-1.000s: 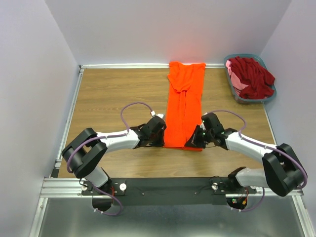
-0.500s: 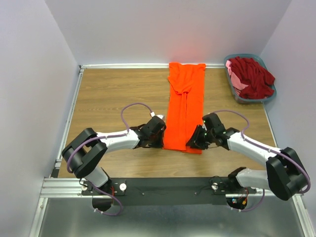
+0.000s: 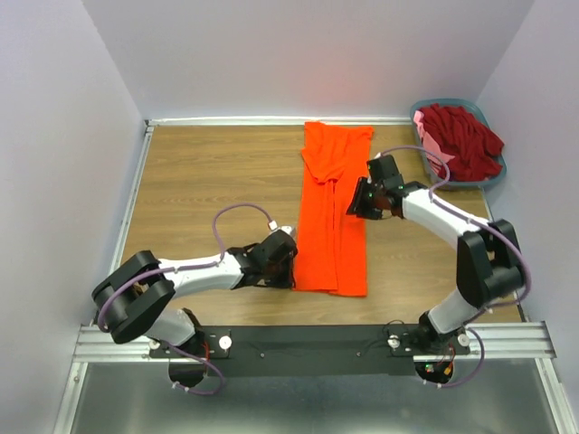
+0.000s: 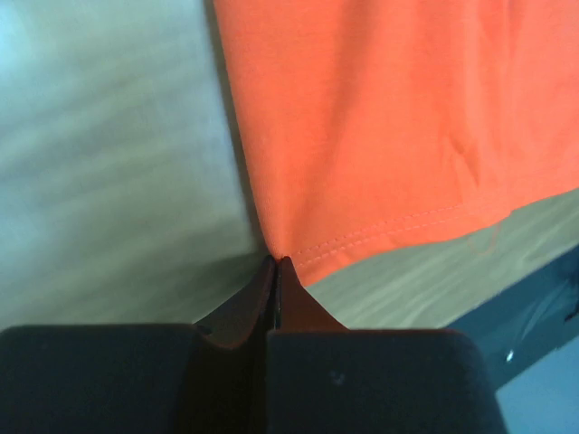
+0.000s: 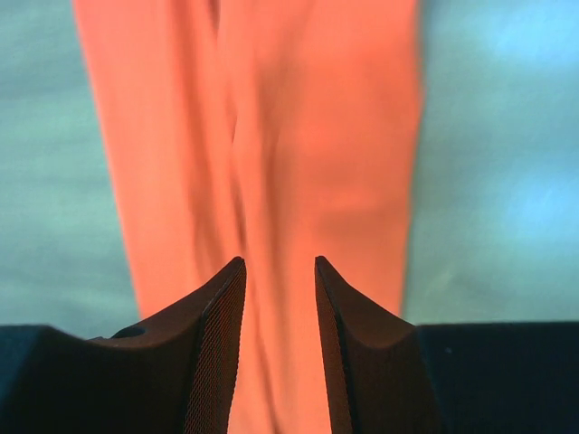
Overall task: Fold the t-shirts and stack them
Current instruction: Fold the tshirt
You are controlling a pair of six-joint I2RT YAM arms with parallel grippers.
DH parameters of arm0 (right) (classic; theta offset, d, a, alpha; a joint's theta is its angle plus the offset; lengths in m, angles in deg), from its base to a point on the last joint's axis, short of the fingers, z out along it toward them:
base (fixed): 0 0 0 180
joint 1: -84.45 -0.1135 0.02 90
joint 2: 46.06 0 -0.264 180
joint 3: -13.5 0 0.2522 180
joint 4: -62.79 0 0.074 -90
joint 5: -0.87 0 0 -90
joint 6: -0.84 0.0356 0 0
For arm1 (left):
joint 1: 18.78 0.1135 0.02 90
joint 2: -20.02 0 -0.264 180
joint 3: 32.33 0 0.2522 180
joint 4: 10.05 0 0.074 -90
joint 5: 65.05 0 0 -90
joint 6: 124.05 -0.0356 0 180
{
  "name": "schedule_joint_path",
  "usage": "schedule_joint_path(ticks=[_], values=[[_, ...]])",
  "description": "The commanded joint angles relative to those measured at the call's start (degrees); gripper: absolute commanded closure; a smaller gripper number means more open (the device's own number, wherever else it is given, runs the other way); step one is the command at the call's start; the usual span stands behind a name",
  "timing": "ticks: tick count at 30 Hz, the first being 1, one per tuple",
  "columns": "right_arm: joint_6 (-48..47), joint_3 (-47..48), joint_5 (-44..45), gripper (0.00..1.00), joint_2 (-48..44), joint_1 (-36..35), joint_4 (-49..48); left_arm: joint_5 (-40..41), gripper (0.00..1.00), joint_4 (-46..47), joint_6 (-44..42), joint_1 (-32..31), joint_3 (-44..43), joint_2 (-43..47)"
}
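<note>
The bright orange t-shirt (image 3: 330,226) lies on the wooden table, folded lengthwise into a long narrow strip running from the back edge toward me. My left gripper (image 3: 288,268) sits at its near left corner. In the left wrist view that gripper (image 4: 276,262) is shut, with the hem corner of the orange t-shirt (image 4: 389,117) pinched at its tips. My right gripper (image 3: 355,203) hovers by the strip's right edge, further back. In the right wrist view it (image 5: 276,267) is open over the orange t-shirt (image 5: 271,136) and holds nothing. A dark red t-shirt (image 3: 466,136) and a pink t-shirt (image 3: 430,145) lie in the basket.
The grey-blue plastic basket (image 3: 452,184) stands at the back right corner of the table. Grey walls close off the left, back and right sides. The arms' black mounting rail (image 3: 308,342) runs along the near edge.
My right gripper opened, let go of the shirt's near right corner and moved back along its right edge. My left gripper pulled its corner nearer, and the strip slid toward me.
</note>
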Motion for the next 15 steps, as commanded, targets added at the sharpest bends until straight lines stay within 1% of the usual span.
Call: schedule_joint_path(ticks=[1, 3, 4, 6, 7, 9, 10, 12, 14, 15], values=[[-6.8, 9.1, 2.3, 0.55, 7.0, 4.7, 0.4, -1.6, 0.94, 0.5, 5.4, -2.3, 4.0, 3.2], [-8.8, 12.5, 1.6, 0.55, 10.2, 5.7, 0.1, -1.5, 0.91, 0.8, 7.0, -2.6, 5.4, 4.8], [-9.4, 14.3, 1.5, 0.55, 13.0, 6.2, 0.0, -1.1, 0.9, 0.9, 8.4, -2.6, 6.6, 7.0], [-10.5, 18.6, 0.3, 0.55, 15.6, 6.5, 0.0, -0.2, 0.81, 0.6, 9.4, -2.8, 7.5, 9.8], [-10.8, 19.7, -1.2, 0.55, 17.9, 6.6, -0.2, 1.1, 0.67, -0.4, 10.4, -2.9, 7.7, 13.0], [-11.1, 22.1, -2.0, 0.55, 19.4, 6.6, -0.2, 1.9, 0.59, -1.9, 11.2, -2.9, 7.6, 16.3], [-11.1, 22.4, -2.9, 0.55, 20.3, 6.6, -0.1, 5.1, 0.49, -3.4, 11.6, -2.6, 6.9, 19.3], [-10.3, 22.0, -4.0, 0.55, 19.5, 6.7, 0.0, 6.4, 0.36, -4.7, 11.6, -1.8, 5.5, 21.6], [-9.7, 18.3, -3.5, 0.55, 16.5, 6.7, -0.1, 6.9, 0.28, -5.0, 10.2, -0.3, 3.0, 22.8], [-10.2, 16.9, -4.0, 0.55, 15.5, 6.6, -0.1, 6.9, 0.28, -4.8, 9.3, 0.3, 1.9, 22.4]])
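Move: Pinched between the left fingertips is the t-shirt's near left corner, right at the hand point; the near right corner lies about 19 cm to the right of it and some 2 cm closer in. From the right hand, hovering over the shirt, the upper right edge is roughly 12 cm ahead, 4 cm right and 6 cm down. The sleeve flap lies about 20 cm ahead and 8 cm left of that same hand, also some 6 cm down. Dragging the held near left corner about 3 cm back towards the base and slightly left, the left hand then spreads its fingers wide, lets go and rises some 6 cm, tilting as it lifts away. Meanwhile the right hand, half open, sweeps level about 11 cm forward above the shirt towards its upper right edge and stops there. ##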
